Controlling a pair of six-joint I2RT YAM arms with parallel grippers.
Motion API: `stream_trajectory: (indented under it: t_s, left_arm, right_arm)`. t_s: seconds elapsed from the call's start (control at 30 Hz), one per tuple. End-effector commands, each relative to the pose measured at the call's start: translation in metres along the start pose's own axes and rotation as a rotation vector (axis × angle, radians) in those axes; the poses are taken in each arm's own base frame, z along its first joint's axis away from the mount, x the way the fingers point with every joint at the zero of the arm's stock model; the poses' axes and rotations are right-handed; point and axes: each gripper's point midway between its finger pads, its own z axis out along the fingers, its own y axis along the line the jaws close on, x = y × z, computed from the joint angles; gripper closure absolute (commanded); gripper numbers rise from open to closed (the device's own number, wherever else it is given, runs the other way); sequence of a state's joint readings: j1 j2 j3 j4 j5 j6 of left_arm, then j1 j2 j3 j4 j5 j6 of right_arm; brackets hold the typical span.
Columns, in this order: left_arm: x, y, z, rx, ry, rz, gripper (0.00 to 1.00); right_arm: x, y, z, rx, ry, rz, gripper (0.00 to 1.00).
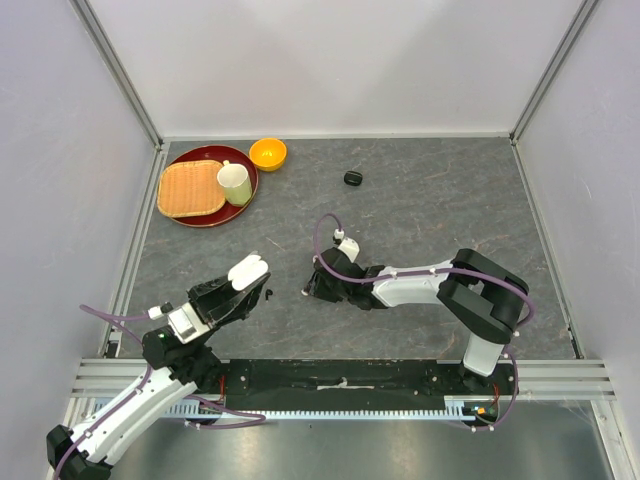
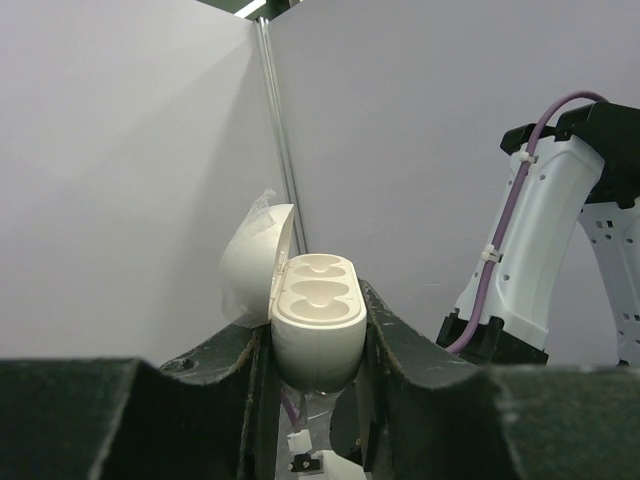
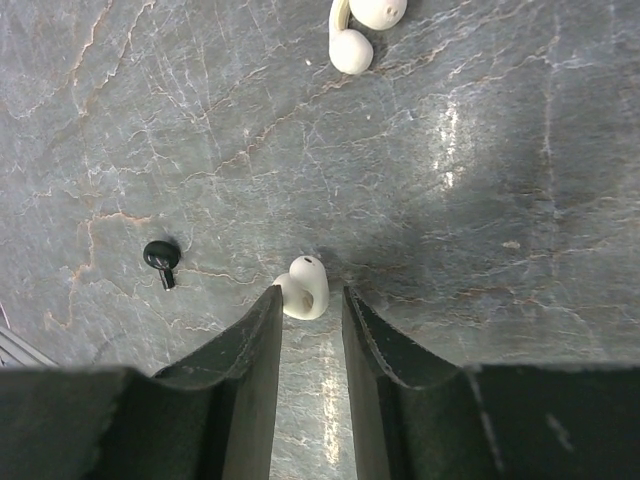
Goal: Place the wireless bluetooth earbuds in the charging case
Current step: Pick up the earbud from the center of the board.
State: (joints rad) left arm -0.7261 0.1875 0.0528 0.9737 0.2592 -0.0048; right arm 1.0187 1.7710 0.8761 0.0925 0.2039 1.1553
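My left gripper [image 2: 318,345] is shut on a white charging case [image 2: 318,300], held upright off the table with its lid open to the left and both wells showing empty. The top view has this case [image 1: 248,270] up at the left arm's tip. My right gripper [image 3: 310,292] is down at the table, jaws narrowly open. A white earbud [image 3: 305,285] lies between its tips, touching the left finger, with a small gap to the right one. A second white earbud [image 3: 352,48] lies farther off, and a black earbud [image 3: 160,255] lies to the left.
A small black case [image 1: 353,178] sits at the back middle of the table. At the back left a red tray [image 1: 205,217] carries a woven basket [image 1: 190,188] and a pale cup [image 1: 235,183], with an orange bowl [image 1: 268,153] beside it. Walls close three sides.
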Motion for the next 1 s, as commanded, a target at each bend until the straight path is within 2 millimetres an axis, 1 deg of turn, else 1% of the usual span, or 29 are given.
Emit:
stream_trajectory:
  t_s: [0.0,0.2,0.4,0.47,0.53,0.6,0.67,0.73,0.87,0.93,0.97]
  left_arm:
    - [0.034,0.002,-0.021,-0.033,0.067,0.03,0.98]
    - [0.034,0.003,-0.021,-0.037,0.066,0.031,0.98]
    - [0.035,0.004,-0.022,-0.043,0.071,0.034,0.98]
    - [0.034,0.004,-0.021,-0.042,0.067,0.033,0.98]
    - [0.034,0.004,-0.021,-0.043,0.067,0.033,0.98]
    - [0.034,0.004,-0.021,-0.043,0.066,0.034,0.98]
    - [0.034,0.005,-0.021,-0.045,0.067,0.035,0.98]
    - [0.033,0.005,-0.021,-0.046,0.065,0.035,0.98]
    - [0.034,0.005,-0.021,-0.044,0.069,0.037,0.98]
    - [0.036,0.005,-0.021,-0.044,0.083,0.035,0.98]
    - [0.035,0.005,-0.02,-0.043,0.084,0.034,0.98]
  right_arm:
    - [0.007,-0.005,0.007,0.034,0.019,-0.025,0.64]
    - [0.008,-0.003,0.008,0.021,0.027,-0.018,0.66]
    - [0.006,0.001,0.006,0.005,0.018,-0.014,0.71]
    - [0.005,0.003,0.005,-0.002,0.014,-0.015,0.75]
    - [0.004,0.005,0.005,-0.012,0.009,-0.014,0.85]
    - [0.004,0.009,0.003,-0.035,0.009,-0.014,0.92]
    - [0.001,0.013,0.002,-0.052,0.003,-0.014,0.94]
    - [0.0,0.017,0.0,-0.066,0.0,-0.023,0.94]
    - [-0.008,0.026,-0.009,-0.093,-0.022,-0.088,0.96]
    - [-0.019,0.034,-0.02,-0.119,-0.049,-0.119,0.96]
    - [-0.025,0.034,-0.024,-0.12,-0.058,-0.131,0.97]
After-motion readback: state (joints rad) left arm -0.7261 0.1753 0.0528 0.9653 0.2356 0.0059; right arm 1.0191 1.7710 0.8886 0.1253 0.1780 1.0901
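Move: The white earbud in the board's center lies just off the right fingertips, about 1 cm ahead, 1 cm left and 1 cm below. Of its neighbours, a black earbud sits level with the right hand and some 9 cm to its left, and the other white earbud about 10 cm ahead and 2 cm right. From the left hand, which still holds the open case, the center earbud lies roughly 11 cm ahead, 6 cm right and far below, around 33 cm. Easing left about 1 cm, close over the board, the right hand brings its part-open fingers around the center white earbud and shuts them almost fully, pinching it between the tips. It then starts upward, having risen about 1 cm in all, with the wrist turning only a few degrees. ##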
